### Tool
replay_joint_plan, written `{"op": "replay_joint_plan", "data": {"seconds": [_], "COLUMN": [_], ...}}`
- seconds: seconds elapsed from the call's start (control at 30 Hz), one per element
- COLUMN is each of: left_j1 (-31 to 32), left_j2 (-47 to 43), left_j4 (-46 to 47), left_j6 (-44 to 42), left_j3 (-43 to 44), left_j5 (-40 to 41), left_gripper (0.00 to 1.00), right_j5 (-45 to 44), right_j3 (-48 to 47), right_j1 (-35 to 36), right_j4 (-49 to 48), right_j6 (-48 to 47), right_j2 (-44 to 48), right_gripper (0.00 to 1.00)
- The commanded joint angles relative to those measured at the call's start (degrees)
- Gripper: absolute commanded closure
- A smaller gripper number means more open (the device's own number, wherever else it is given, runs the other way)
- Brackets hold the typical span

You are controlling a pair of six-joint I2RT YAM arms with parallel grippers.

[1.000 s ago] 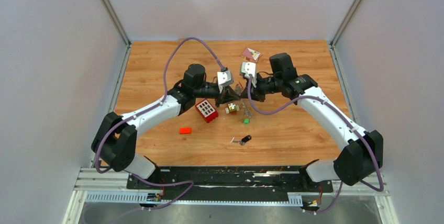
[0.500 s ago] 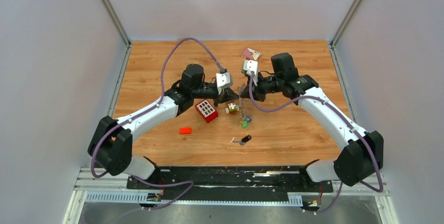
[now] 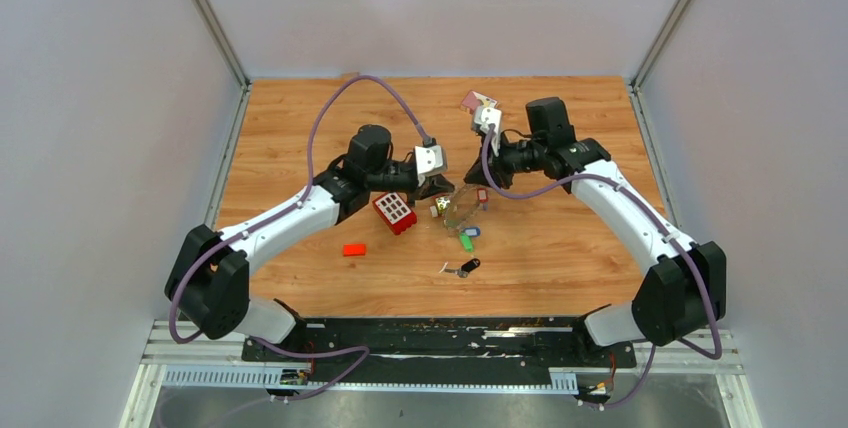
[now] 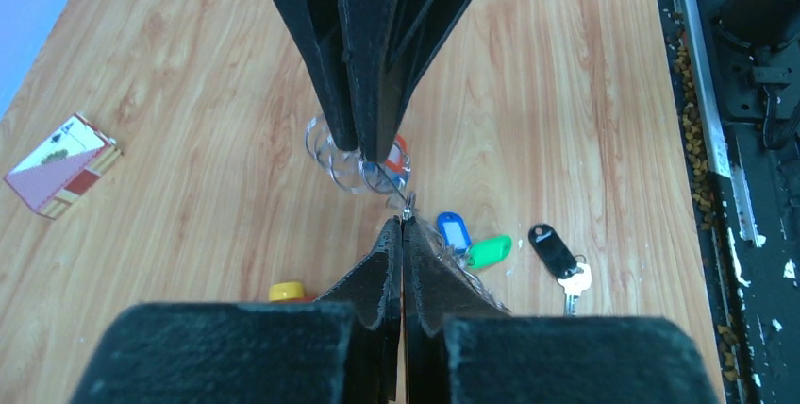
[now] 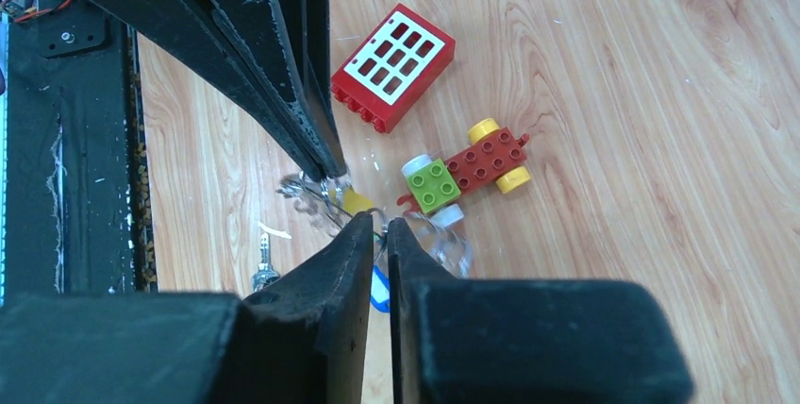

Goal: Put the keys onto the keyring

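Observation:
The keyring [image 3: 460, 210] is a thin wire ring with coloured key tags on it, hanging above the table between both arms. My left gripper [image 4: 403, 223] is shut on the ring's wire. My right gripper [image 5: 377, 225] meets it from the other side, its jaws a narrow gap apart with the wire crossing just at their tips. Blue [image 4: 455, 231], green [image 4: 489, 251] and yellow [image 5: 358, 201] key tags hang below. A black-headed key [image 3: 465, 268] lies alone on the wood nearer the bases.
A red windowed brick [image 3: 394, 211] and a small red-and-yellow toy car [image 5: 467, 168] lie just left of the ring. A small red brick [image 3: 353, 249] sits further left. A card box [image 3: 478, 102] lies at the back, behind the right wrist.
The right gripper's jaws have parted slightly and its wrist has lifted back and to the right. The ring has sagged and its tags have swung out to the right. The left arm barely moved.

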State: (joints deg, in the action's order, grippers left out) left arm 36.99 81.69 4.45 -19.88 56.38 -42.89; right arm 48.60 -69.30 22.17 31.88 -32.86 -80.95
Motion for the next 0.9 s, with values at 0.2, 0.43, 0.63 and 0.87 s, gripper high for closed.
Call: {"op": "replay_joint_plan", "data": {"seconds": [0.2,0.43,0.63,0.87], "left_j1": [-0.2,-0.2,-0.1,-0.1], "left_j2": [-1.8,-2.3,-2.3,-2.3], "left_j4": [-0.9,3.2,5.3,6.9], "left_j6": [-0.4,3.1,5.7,7.8], "left_j3": [2.5,0.6,0.4,0.1], "left_j5": [-0.5,-1.2,-1.4,-2.3], "left_gripper": [1.00,1.00,1.00,1.00], "right_j5": [3.8,7.0,7.5,4.9], "right_j3": [-2.4,-1.4,0.2,0.0], "right_j1": [-1.0,-0.8,0.7,2.6], "right_j4": [-0.6,1.6,1.7,0.8], "right_j6": [-3.1,-6.6,-8.5,-8.7], "right_j2": [1.2,2.1,1.0,-0.4], "right_gripper": [0.58,0.58,0.58,0.64]}}
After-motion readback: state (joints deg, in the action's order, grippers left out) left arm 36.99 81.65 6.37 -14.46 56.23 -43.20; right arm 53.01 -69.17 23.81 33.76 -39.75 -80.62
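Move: The keyring hangs from my shut left fingertips, its middle about 5 cm below my left hand, 1 cm back and 1 cm right. From my right hand that middle is roughly 2 cm left, 2 cm back and 5 cm down. On the table some 19 cm below, the toy car is about 4 cm ahead and 5 cm left of my right hand; the black-tagged key is 12 cm back and 1 cm left; the red window block is 15 cm left, level with it. I spread my right fingers to a bit under half open, letting go of the wire, and rise slightly. Then I bring that hand back about 2 cm and about 1 cm left, turning slightly counter-clockwise, so the open fingers come close to my left hand's grip, just above the ring. My left hand keeps its pinch, dipping about 1 cm and rising again a little past its start. ##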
